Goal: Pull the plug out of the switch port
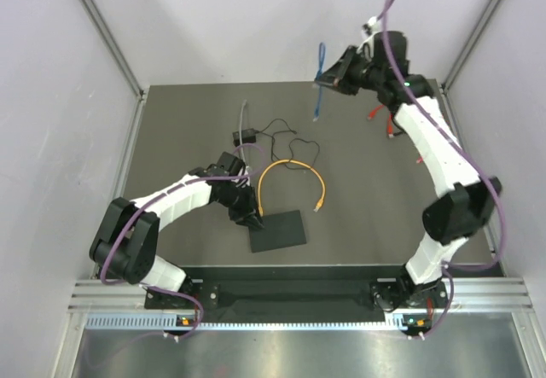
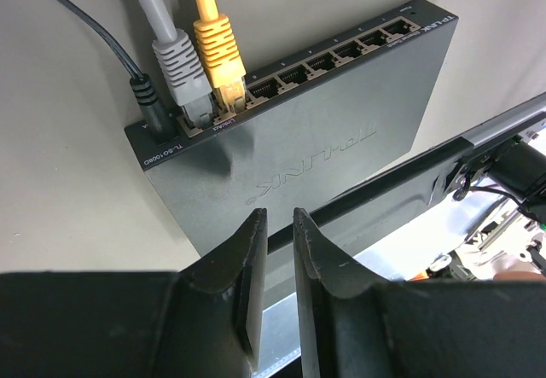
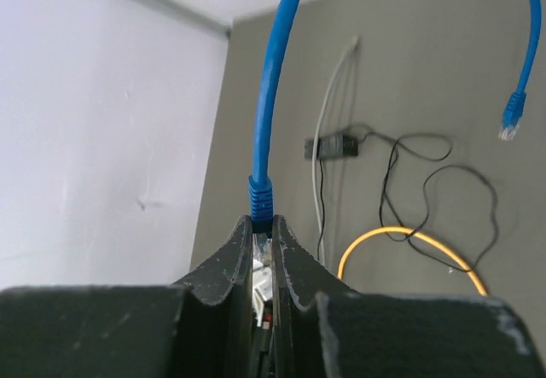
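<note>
The black switch (image 1: pixel 278 230) lies flat near the table's front edge. In the left wrist view the switch (image 2: pixel 324 130) has a yellow plug (image 2: pixel 218 54), a grey plug (image 2: pixel 181 71) and a black power plug (image 2: pixel 145 96) seated at its left end; the other sockets are bare. My left gripper (image 2: pixel 277 216) hovers over the switch's left end, its fingers a narrow gap apart with nothing between them. My right gripper (image 1: pixel 322 78) is raised at the far right, shut on a blue plug (image 3: pixel 261 197). The blue cable's other end (image 3: pixel 512 122) dangles free.
A yellow cable (image 1: pixel 290 169) loops beyond the switch, its loose end (image 1: pixel 321 203) on the table. A black power adapter (image 1: pixel 246 136) with tangled cord and a grey cable (image 1: pixel 246 113) lie behind. Red-tipped cables (image 1: pixel 380 113) sit at the far right. Pale walls enclose three sides.
</note>
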Robot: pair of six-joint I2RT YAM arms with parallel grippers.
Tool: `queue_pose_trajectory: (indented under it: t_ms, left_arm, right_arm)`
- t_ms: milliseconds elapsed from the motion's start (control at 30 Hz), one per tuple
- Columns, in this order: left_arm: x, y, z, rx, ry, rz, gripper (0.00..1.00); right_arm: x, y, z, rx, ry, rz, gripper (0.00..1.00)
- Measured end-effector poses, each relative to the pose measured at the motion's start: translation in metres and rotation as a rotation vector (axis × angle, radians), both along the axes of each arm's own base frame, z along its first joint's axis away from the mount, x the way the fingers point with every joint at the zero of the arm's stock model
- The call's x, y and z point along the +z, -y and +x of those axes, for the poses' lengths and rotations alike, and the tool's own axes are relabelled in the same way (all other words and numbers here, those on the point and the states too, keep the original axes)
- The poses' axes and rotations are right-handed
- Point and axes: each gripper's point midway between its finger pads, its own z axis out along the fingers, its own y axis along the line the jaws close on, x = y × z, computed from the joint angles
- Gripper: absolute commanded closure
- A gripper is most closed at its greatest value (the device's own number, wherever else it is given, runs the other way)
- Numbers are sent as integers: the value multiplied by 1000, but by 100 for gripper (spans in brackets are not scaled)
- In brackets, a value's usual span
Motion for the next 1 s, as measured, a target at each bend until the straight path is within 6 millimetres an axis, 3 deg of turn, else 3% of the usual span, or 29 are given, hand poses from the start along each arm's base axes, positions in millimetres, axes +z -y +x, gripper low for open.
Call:
queue_pose_trajectory:
  t_ms: [100,200,267,333,500,633,833,1000]
  left_arm:
    - [0,0,0,0,1,-1,76]
    - [0,0,0,-1,1,-1,76]
    - [0,0,0,-1,1,-2,76]
    - [1,0,0,-2,3,-3,76]
    - [4,1,0,-5,14,-10,75]
    - [6,1,1,-6,22,-14,76]
    - [7,1,1,-6,25,-15,76]
    - [7,1,1,-6,29,-14,75]
  right_arm:
    - [53,36,-24,-123,103,-16,100]
    - [79,80,-34,-273,159,-55,100]
    - [82,113,-36,-383,156,-91,100]
    - [69,146,-34,-492,121,-132,100]
    - [8,214,-26,-686,-41,-262,100]
    - [-21,253,-17,-774,-112,-349,100]
    - [-62,292,3,-842,-190,-449,100]
    - [-99,300,19,-841,-258,-486,100]
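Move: The heap of pulled red and black cables, where the held blue cable is being taken, lies about 38 cm to the right hand's right, 13 cm farther out and some 33 cm below; its nearest red plug is about 23 cm right and 19 cm ahead. The thin black lead lies 6 cm left and 3 cm ahead, the yellow cable 8 cm left and 12 cm back. From the left hand the heap is about 57 cm right, 44 cm ahead. The blue cable, already free and still pinched at one plug, is swung by the right hand some 30 cm to the right towards the cable heap, rising at first and then sinking to end about 10 cm lower than it began. The wrist turns clockwise by roughly 50 degrees and the closed fingers tip more steeply down, keeping their hold. ##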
